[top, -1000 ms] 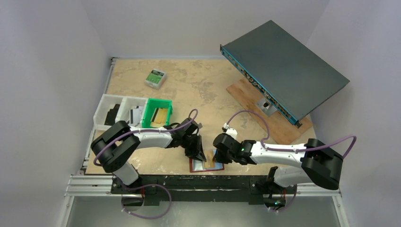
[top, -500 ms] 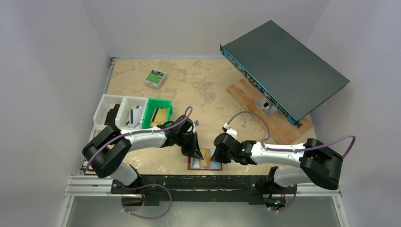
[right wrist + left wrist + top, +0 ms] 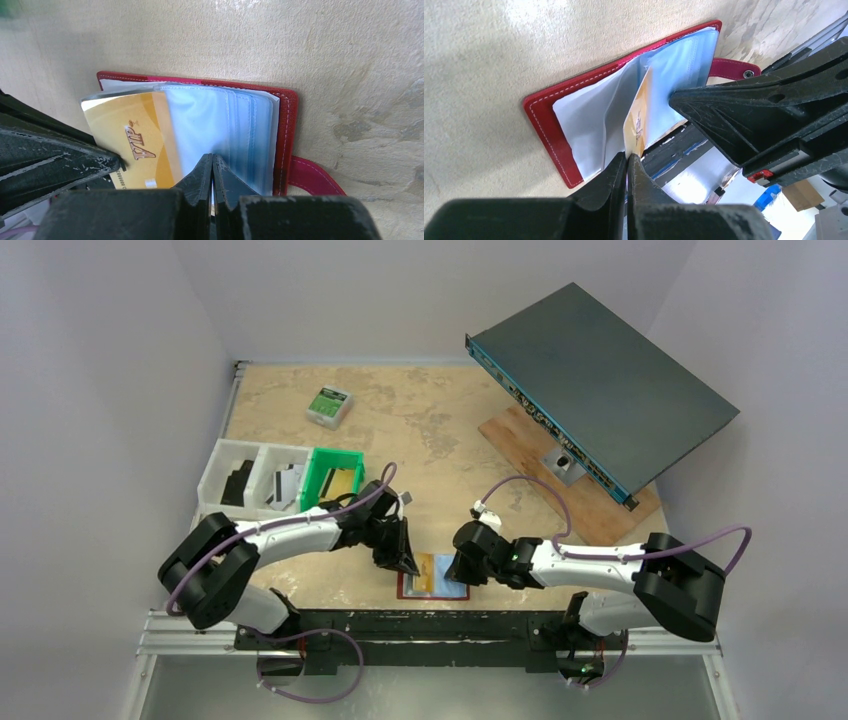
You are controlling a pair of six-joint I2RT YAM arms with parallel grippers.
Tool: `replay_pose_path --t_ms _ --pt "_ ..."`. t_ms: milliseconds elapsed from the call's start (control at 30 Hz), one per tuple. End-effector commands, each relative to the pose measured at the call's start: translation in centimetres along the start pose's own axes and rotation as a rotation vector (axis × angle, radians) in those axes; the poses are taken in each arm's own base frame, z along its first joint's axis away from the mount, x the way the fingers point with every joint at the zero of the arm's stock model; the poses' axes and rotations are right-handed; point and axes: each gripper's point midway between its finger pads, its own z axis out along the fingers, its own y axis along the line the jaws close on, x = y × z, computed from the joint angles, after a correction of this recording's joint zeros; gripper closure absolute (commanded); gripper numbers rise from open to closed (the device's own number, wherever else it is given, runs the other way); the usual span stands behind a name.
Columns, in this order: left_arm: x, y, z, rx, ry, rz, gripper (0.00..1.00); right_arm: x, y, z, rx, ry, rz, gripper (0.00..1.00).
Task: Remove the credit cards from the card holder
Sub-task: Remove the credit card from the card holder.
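Note:
The red card holder (image 3: 404, 588) lies open on the table near the front edge, its pale blue pockets (image 3: 240, 125) fanned up. A gold credit card (image 3: 640, 112) marked VIP (image 3: 137, 142) sticks partly out of a pocket toward the left. My left gripper (image 3: 628, 156) is shut on that card's near edge, at the holder's left side (image 3: 408, 562). My right gripper (image 3: 212, 158) is shut, its tips pressed on the pale pockets at the holder's right half (image 3: 458, 574). The snap tab (image 3: 312, 175) pokes out to the right.
A green bin (image 3: 333, 480) and white trays (image 3: 250, 475) stand at the left behind my left arm. A small green-and-white box (image 3: 329, 405) lies further back. A dark flat device (image 3: 600, 380) leans on a wooden board (image 3: 600, 505) at the right.
My left jaws closed on the gold card and moved left, drawing it further out of the holder. The right arm has stayed where it was.

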Motion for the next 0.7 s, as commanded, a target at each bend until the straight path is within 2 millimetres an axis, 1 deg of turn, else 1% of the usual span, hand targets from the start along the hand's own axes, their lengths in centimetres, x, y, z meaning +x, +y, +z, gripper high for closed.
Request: replay_pose_path --t_ms 0,100,300,433,467,533,600,667 --pt "-0.4 0.4 -1.3 -0.027 -0.046 0.043 1.0 0.8 -3.6 0.3 0.131 0.02 -0.034 1.0" --pt "-0.4 0.5 -2.2 -0.039 -0.064 0.058 1.0 0.3 -2.7 -0.1 0.106 0.005 -0.036 1.0" --pt "-0.4 -0.4 -4.2 -0.03 -0.1 0.104 1.0 -1.0 -0.5 -0.8 0.054 -0.032 -0.048 1.0" --pt "-0.4 -0.7 -5.5 -0.04 -0.12 0.127 1.0 -2.1 1.9 -1.8 -0.009 -0.061 -0.052 0.93" --pt "-0.4 -0.9 -5.8 -0.037 -0.128 0.131 1.0 -2.5 2.6 -2.1 -0.026 -0.071 -0.055 0.89" --pt "-0.6 -1.1 -6.5 -0.045 -0.144 0.138 1.0 -3.2 3.9 -3.0 -0.058 -0.089 -0.061 0.78" --pt "-0.9 -1.2 -7.4 -0.063 -0.172 0.147 1.0 -4.3 5.5 -4.4 -0.108 -0.121 -0.066 0.63" --pt "-1.5 -1.0 -8.8 -0.097 -0.21 0.15 1.0 -5.1 6.8 -5.6 -0.153 -0.151 -0.076 0.47"
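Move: The left fingers already pinch the gold credit card by its left side; the green tray lies about 20 cm ahead of that hand and 18 cm to its left, with the white tray roughly 10 cm farther left. The middle of the card holder is some 4 cm right, 1 cm back and 3 cm below. The right fingertips are on the right-hand sleeves, with the holder's middle about 2 cm left of them and level fore and aft, and the card about 5 cm left and 1 cm ahead. Still pinching the credit card, the left hand draws it up and left out of its sleeve, about 4.5 cm up and 3.5 cm left, towards the green tray's side, tilting some 10 degrees. The shut right fingers stay on the holder's sleeves at first, then lift off about 4 cm late on while spreading to nearly half open. ##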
